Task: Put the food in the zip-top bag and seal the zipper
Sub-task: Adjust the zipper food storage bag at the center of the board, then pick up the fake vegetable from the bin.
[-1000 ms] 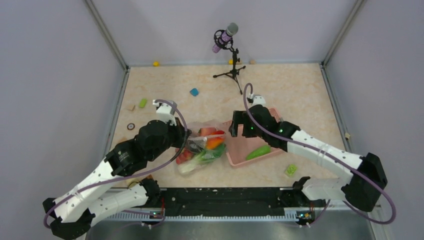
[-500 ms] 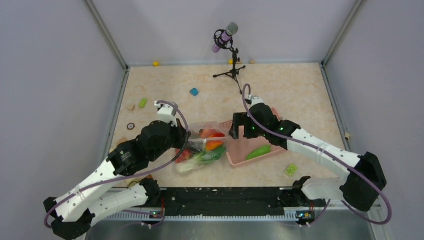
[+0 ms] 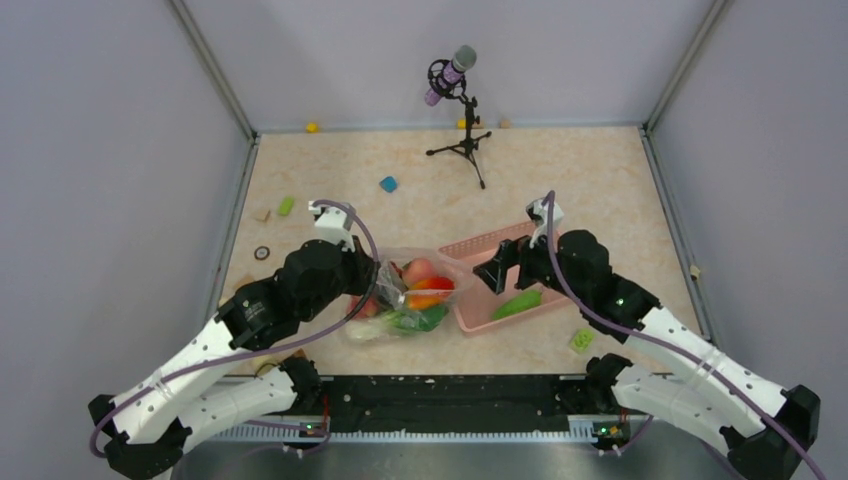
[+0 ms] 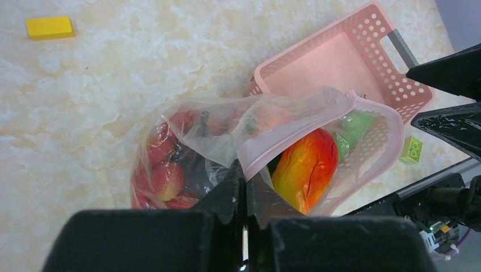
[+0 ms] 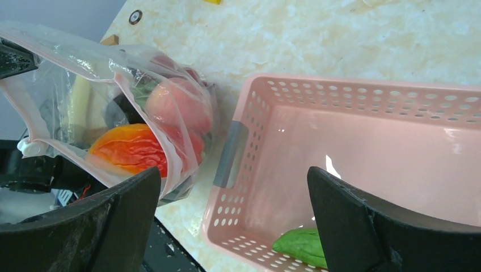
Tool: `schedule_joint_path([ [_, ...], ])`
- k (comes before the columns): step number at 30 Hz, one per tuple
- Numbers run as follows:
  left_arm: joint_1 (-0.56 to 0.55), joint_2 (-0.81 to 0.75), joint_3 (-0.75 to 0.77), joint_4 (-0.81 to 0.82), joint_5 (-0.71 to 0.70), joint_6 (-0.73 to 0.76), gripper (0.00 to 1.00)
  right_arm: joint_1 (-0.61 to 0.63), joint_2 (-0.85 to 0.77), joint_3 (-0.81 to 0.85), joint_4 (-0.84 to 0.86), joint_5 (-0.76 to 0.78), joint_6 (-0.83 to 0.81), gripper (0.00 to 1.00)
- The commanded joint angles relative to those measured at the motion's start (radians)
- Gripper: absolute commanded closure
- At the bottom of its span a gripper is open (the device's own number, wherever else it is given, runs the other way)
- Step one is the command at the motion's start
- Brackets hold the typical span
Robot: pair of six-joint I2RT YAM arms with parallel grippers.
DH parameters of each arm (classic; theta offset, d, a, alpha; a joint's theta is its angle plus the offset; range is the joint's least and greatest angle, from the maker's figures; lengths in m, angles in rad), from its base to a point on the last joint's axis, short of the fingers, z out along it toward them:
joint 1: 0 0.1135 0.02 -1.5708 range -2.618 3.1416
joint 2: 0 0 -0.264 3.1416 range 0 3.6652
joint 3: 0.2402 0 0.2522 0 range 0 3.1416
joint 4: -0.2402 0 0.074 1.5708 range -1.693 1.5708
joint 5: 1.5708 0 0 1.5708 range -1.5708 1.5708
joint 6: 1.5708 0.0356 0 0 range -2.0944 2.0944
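Note:
The zip-top bag (image 3: 405,295) lies left of the pink basket (image 3: 478,247), its mouth held up and open toward the basket. My left gripper (image 3: 372,276) is shut on the bag's mouth edge (image 4: 258,156). Inside the bag I see a red-yellow mango (image 4: 303,167), a pink fruit (image 5: 178,105), red berries (image 4: 164,175) and green-white bok choy (image 3: 385,325). A green cucumber (image 3: 516,303) lies in the basket (image 5: 363,90), at its near end. My right gripper (image 3: 497,272) hangs open and holds nothing above the basket's left end, just right of the bag (image 5: 85,62).
A microphone on a tripod (image 3: 455,100) stands at the back. Small blocks lie scattered: blue (image 3: 388,184), green (image 3: 286,205), a green brick (image 3: 581,339) near the front right, and a yellow one (image 4: 50,27) beyond the bag. Grey walls close in the table.
My right gripper has drawn back from the bag's mouth to the right, over the basket, staying open. The left gripper keeps its hold on the bag edge.

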Motion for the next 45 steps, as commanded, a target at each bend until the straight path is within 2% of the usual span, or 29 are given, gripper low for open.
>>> schedule_joint_path([
  [1, 0.009, 0.005, 0.029, 0.029, -0.009, 0.016, 1.0, -0.009, -0.022, -0.004, 0.029, 0.051, -0.006, 0.01],
  [3, 0.01, 0.006, 0.028, 0.03, -0.008, 0.016, 1.0, -0.009, -0.014, -0.002, -0.005, 0.127, 0.03, 0.01],
  [8, 0.011, 0.003, 0.026, 0.03, -0.009, 0.016, 1.0, -0.009, 0.173, 0.115, -0.326, 0.541, 0.179, 0.01],
  [11, 0.013, 0.003, 0.026, 0.029, -0.011, 0.017, 1.0, -0.011, 0.273, 0.179, -0.446, 0.616, 0.244, 0.01],
  [14, 0.015, 0.001, 0.026, 0.028, -0.012, 0.016, 1.0, -0.014, 0.294, 0.184, -0.471, 0.637, 0.268, 0.01],
  [18, 0.016, 0.001, 0.024, 0.028, -0.01, 0.017, 1.0, -0.06, 0.304, 0.154, -0.483, 0.588, 0.259, 0.01],
  [23, 0.021, 0.0, 0.025, 0.028, -0.009, 0.018, 1.0, -0.146, 0.388, 0.165, -0.489, 0.413, 0.253, 0.01],
  [33, 0.031, -0.006, 0.026, 0.027, -0.007, 0.019, 1.0, -0.204, 0.467, 0.126, -0.407, 0.243, 0.213, 0.01],
  [39, 0.03, -0.01, 0.026, 0.026, -0.009, 0.018, 1.0, -0.21, 0.523, 0.125, -0.39, 0.172, 0.197, 0.01],
  [45, 0.034, -0.015, 0.026, 0.027, -0.007, 0.018, 1.0, -0.21, 0.589, 0.114, -0.321, 0.035, 0.171, 0.01],
])
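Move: The green vegetable in the pink basket lies about 7 cm to the right hand's right, level with it fore and aft and roughly 21 cm below. The basket's middle is some 6 cm ahead of that vegetable; the food-filled zipper bag is about 19 cm to the hand's left and 1 cm ahead, with the green block 15 cm to the vegetable's right and 9 cm nearer the base. From the left hand, the vegetable is roughly 30 cm right, 1 cm back and 25 cm lower. The right hand leaves the bag side and drops about 16 cm into the pink basket towards the green vegetable, swinging some 12 cm to its right at first and then easing back left by about 3 cm while still sinking. Its wrist tips over so that the wide-open fingers, at first pointing forward and left, end up pointing nearly straight down, straddling the space above the vegetable; they stay open, and no touch can be made out. ##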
